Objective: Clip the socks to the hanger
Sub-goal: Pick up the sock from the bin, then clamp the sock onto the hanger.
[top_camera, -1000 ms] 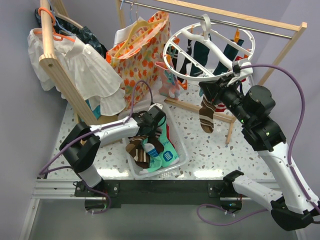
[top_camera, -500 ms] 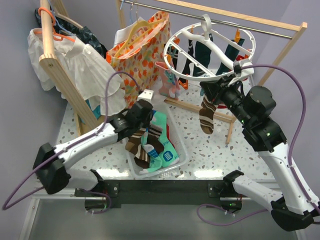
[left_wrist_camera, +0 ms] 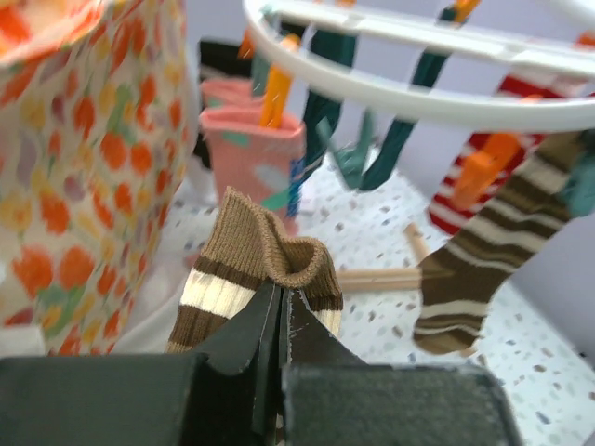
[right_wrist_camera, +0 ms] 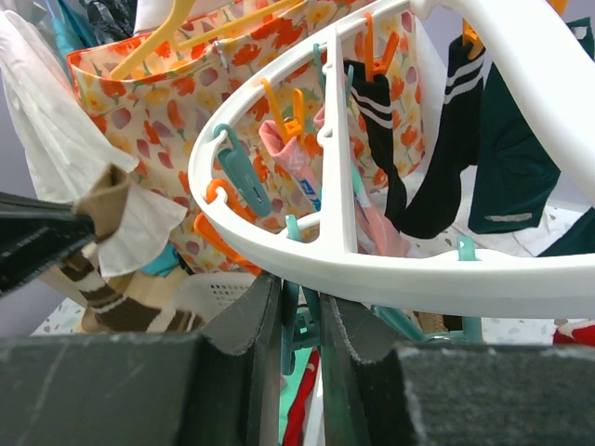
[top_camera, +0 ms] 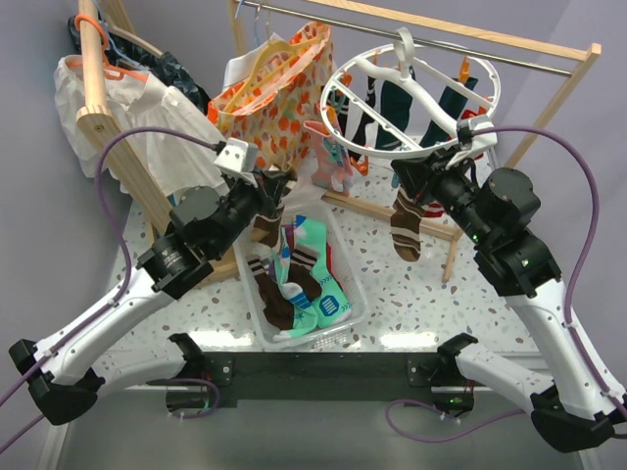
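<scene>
The white round hanger (top_camera: 496, 90) hangs from the metal rod, with several dark socks and one brown striped sock (top_camera: 405, 225) clipped to it. My left gripper (top_camera: 268, 196) is shut on the cuff of a brown sock with cream stripes (left_wrist_camera: 244, 243), held up above the white basket (top_camera: 342, 331). The hanger's ring (left_wrist_camera: 418, 102) shows just ahead of it in the left wrist view. My right gripper (top_camera: 407, 176) is under the ring's near rim (right_wrist_camera: 390, 269), its jaws pressed on a teal clip (right_wrist_camera: 304, 311). Teal socks (top_camera: 318, 284) and a brown sock (top_camera: 274, 299) lie in the basket.
A floral bag (top_camera: 269, 98) stands behind the basket. A white shirt (top_camera: 167, 137) hangs on the slanted wooden post (top_camera: 118, 147) at the left. A pink sock (top_camera: 333, 162) hangs beside the bag. The wooden rail frame (top_camera: 549, 54) crosses the back right.
My left arm has risen out of the basket and swung back toward the hanger, carrying the brown striped sock. My right gripper has stayed at the clip under the ring.
</scene>
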Robot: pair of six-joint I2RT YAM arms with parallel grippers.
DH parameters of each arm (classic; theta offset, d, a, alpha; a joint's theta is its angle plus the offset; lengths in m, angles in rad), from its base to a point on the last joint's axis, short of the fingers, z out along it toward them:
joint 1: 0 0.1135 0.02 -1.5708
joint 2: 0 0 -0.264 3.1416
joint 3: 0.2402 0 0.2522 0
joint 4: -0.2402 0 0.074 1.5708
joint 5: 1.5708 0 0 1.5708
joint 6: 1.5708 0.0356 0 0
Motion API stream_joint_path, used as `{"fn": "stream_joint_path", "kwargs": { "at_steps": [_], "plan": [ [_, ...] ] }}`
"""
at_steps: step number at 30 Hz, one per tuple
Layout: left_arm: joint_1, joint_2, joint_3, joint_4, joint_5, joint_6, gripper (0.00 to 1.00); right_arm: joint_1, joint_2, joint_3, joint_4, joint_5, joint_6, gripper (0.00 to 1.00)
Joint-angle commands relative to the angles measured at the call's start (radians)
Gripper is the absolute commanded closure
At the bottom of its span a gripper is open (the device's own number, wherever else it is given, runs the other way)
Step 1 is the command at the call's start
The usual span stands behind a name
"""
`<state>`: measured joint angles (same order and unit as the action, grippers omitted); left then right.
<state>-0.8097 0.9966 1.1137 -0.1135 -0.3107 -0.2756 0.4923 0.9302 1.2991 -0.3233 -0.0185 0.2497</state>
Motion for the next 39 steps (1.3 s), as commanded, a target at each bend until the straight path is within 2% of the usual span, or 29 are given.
{"fn": "stream_joint_path", "kwargs": {
  "at_steps": [1,6,12,16,19,27,39],
  "plan": [
    [0.004,0.025,0.098,0.212,0.174,0.052,1.00,0.002,0.010,0.031,-0.008,-0.018,0.008,0.90],
    [-0.006,0.075,0.124,0.342,0.301,0.041,1.00,0.002,0.009,0.035,-0.007,-0.014,0.013,0.90],
    [-0.095,0.158,0.071,0.434,0.292,0.075,1.00,0.002,0.004,0.039,0.003,-0.014,0.016,0.90],
    [-0.180,0.233,0.067,0.449,0.240,0.104,1.00,0.002,-0.001,0.029,0.015,-0.018,0.025,0.90],
    [-0.200,0.290,0.069,0.466,0.232,0.087,1.00,0.000,-0.005,0.026,0.020,-0.020,0.026,0.90],
    [-0.217,0.392,0.127,0.437,0.213,0.069,1.00,0.002,-0.018,0.025,0.030,-0.037,0.026,0.90],
    [-0.220,0.435,0.193,0.446,0.208,0.065,1.00,0.002,-0.018,0.020,0.032,-0.063,0.031,0.90]
  ]
}}
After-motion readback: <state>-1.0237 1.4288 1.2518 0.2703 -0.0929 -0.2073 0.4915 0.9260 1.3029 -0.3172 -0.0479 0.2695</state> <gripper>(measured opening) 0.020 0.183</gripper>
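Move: The left hand holds the brown striped sock by its cuff; the teal clip it is bound for lies about 22 cm to its right, 1 cm farther out and 3 cm higher. The hanging brown sock is about 26 cm right, 4 ahead and 5 lower; the pink sock is some 15 cm ahead, 8 right, 1 higher. The bin's middle is roughly 8 cm back, 2 right and 34 below. The right hand has the clip at its fingertips, 1 cm lower. Still pinching the brown striped sock's cuff, the left hand swings it about 18 cm to the right towards the teal clip, arching some 8 cm up and back down to nearly its starting height, and turns about 25 degrees clockwise. It slows just short of the clip with the cuff facing it. The right hand stays put, keeping its grip on the clip at the hanger rim. ##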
